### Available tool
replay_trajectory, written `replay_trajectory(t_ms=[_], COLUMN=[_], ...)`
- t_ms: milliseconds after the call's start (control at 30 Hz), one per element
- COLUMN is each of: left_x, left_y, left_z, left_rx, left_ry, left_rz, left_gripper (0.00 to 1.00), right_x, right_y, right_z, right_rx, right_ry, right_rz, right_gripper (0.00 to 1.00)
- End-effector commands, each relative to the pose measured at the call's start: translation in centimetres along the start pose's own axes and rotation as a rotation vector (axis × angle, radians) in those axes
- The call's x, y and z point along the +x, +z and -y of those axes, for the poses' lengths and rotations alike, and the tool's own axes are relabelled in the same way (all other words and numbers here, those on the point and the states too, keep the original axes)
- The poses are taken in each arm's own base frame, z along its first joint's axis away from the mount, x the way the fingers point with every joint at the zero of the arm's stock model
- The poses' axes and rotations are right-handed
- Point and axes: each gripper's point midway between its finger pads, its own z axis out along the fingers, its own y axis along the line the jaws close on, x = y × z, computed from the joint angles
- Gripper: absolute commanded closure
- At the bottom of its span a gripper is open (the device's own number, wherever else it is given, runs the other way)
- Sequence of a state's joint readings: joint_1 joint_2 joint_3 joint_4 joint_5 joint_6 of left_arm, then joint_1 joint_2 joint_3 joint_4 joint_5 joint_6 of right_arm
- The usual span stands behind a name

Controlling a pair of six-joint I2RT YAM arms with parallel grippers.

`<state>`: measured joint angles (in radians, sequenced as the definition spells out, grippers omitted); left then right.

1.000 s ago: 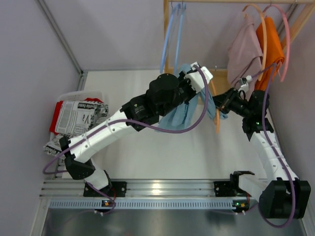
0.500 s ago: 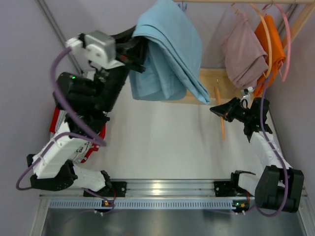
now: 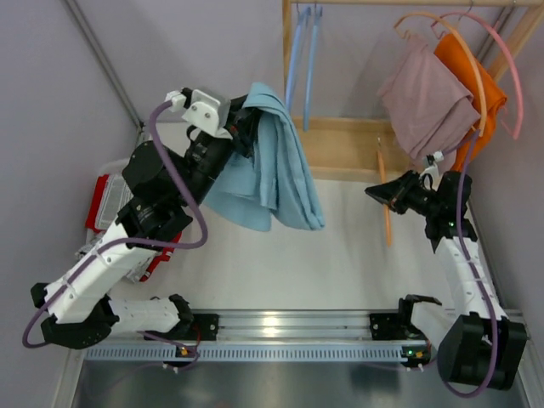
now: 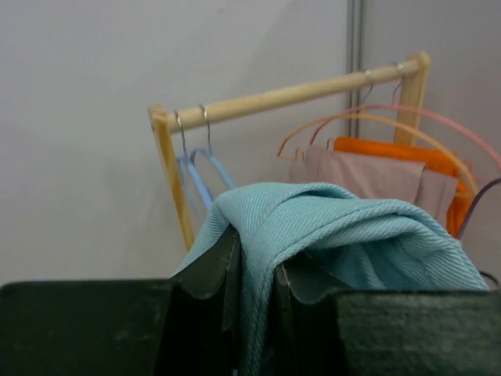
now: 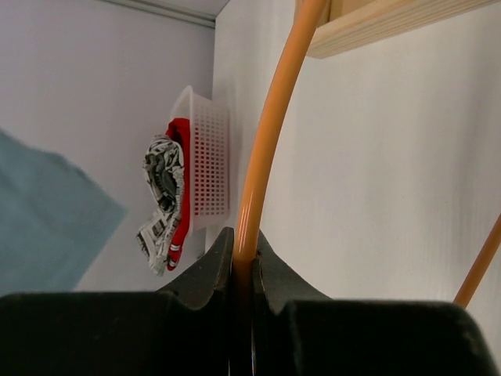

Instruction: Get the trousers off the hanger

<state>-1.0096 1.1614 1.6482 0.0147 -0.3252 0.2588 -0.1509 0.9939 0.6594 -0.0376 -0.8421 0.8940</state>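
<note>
The light blue trousers (image 3: 274,174) hang in a bunch from my left gripper (image 3: 244,127), raised above the table's left half. In the left wrist view that gripper (image 4: 254,262) is shut on a fold of the light blue trousers (image 4: 352,235). My right gripper (image 3: 376,194) is shut on the bare orange hanger (image 3: 385,212), held low at the right. The right wrist view shows the hanger's rod (image 5: 274,117) pinched between the fingers of my right gripper (image 5: 244,251). Dusty mauve trousers (image 3: 425,98) and orange trousers (image 3: 480,93) hang on hangers on the rail.
A white basket (image 5: 207,157) at the far left holds red trousers (image 3: 99,202) and white, black-printed trousers (image 5: 160,196); my left arm covers most of it from above. Two bare blue hangers (image 3: 299,59) hang on the wooden rail (image 4: 290,94). The rack's wooden base (image 3: 340,149) lies behind.
My left gripper pulled the light blue trousers up off the orange hanger, swung them left, then came lower. The right gripper kept hold of the hanger and shifted slightly right.
</note>
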Motion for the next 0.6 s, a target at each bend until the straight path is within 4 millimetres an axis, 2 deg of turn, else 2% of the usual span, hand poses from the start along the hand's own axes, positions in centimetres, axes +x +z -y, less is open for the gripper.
replay_trajectory(t_ms=[0, 67, 100, 133, 200, 233, 267, 300, 333, 400, 433, 567], left_x=[-3.8, -1.9, -2.1, -1.7, -1.0, -2.0, -1.3, -1.9, -2.7, -3.4, -4.0, -6.6], left_y=[-1.5, -2.3, -3.2, -3.9, -5.0, -6.2, -6.8, -7.5, -8.8, -10.4, -11.6, -17.1], left_z=[-4.0, -6.4, -7.5, -9.5, -11.1, -12.8, -13.3, -13.9, -15.6, -16.7, -17.9, -19.3], left_rx=[-0.098, -0.165, -0.195, -0.257, -0.305, -0.35, -0.369, -0.388, -0.446, -0.499, -0.554, -0.712], left_ry=[-0.084, -0.059, -0.077, -0.054, -0.067, -0.045, -0.075, -0.088, -0.066, -0.082, -0.058, 0.015], left_rz=[0.126, 0.074, 0.078, 0.062, 0.05, 0.077, 0.051, 0.065, 0.081, 0.093, 0.104, 0.164], left_gripper=[1.0, 1.0, 1.0, 1.0, 1.0, 1.0, 1.0, 1.0, 1.0, 1.0, 1.0, 1.0], right_x=[-1.1, -0.8, -0.6, -0.5, -0.2, -0.1, 0.0, 0.2, 0.2, 0.3, 0.4, 0.8], right_y=[-1.5, -1.9, -2.1, -2.3, -2.6, -2.7, -2.8, -2.9, -3.0, -3.2, -3.3, -3.7], right_z=[-4.8, -5.2, -5.6, -5.8, -6.1, -6.2, -6.3, -6.7, -6.7, -7.0, -7.0, -7.3], right_rx=[-0.089, -0.091, -0.099, -0.103, -0.111, -0.114, -0.118, -0.126, -0.126, -0.127, -0.128, -0.138], right_ry=[-0.123, -0.126, -0.137, -0.14, -0.15, -0.154, -0.155, -0.166, -0.171, -0.188, -0.192, -0.228], right_rz=[0.044, 0.042, 0.045, 0.046, 0.047, 0.048, 0.044, 0.044, 0.042, 0.046, 0.047, 0.049], right_gripper=[1.0, 1.0, 1.0, 1.0, 1.0, 1.0, 1.0, 1.0, 1.0, 1.0, 1.0, 1.0])
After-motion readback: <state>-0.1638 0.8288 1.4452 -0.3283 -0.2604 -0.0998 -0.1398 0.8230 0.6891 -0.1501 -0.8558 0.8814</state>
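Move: The white basket, which already holds the earlier trousers, lies about 30 cm to the left of the left hand, roughly 4 cm farther out and some 54 cm below it. The two empty blue hangers hang about 27 cm ahead of that hand and 13 cm to its right, nearly at its height. From the right hand the basket is about 55 cm to the left, roughly level fore and aft, and 17 cm lower. Keeping its pinch on the blue trousers, the left hand carries them clear of the rack towards the basket: it sinks about 10 cm while going some 7 cm forward, then sweeps left and curves back, about 25 cm leftward in all, turning nearly 40 degrees counter-clockwise. The right hand still grips the bare orange hanger and draws it up and back about 5 cm. ##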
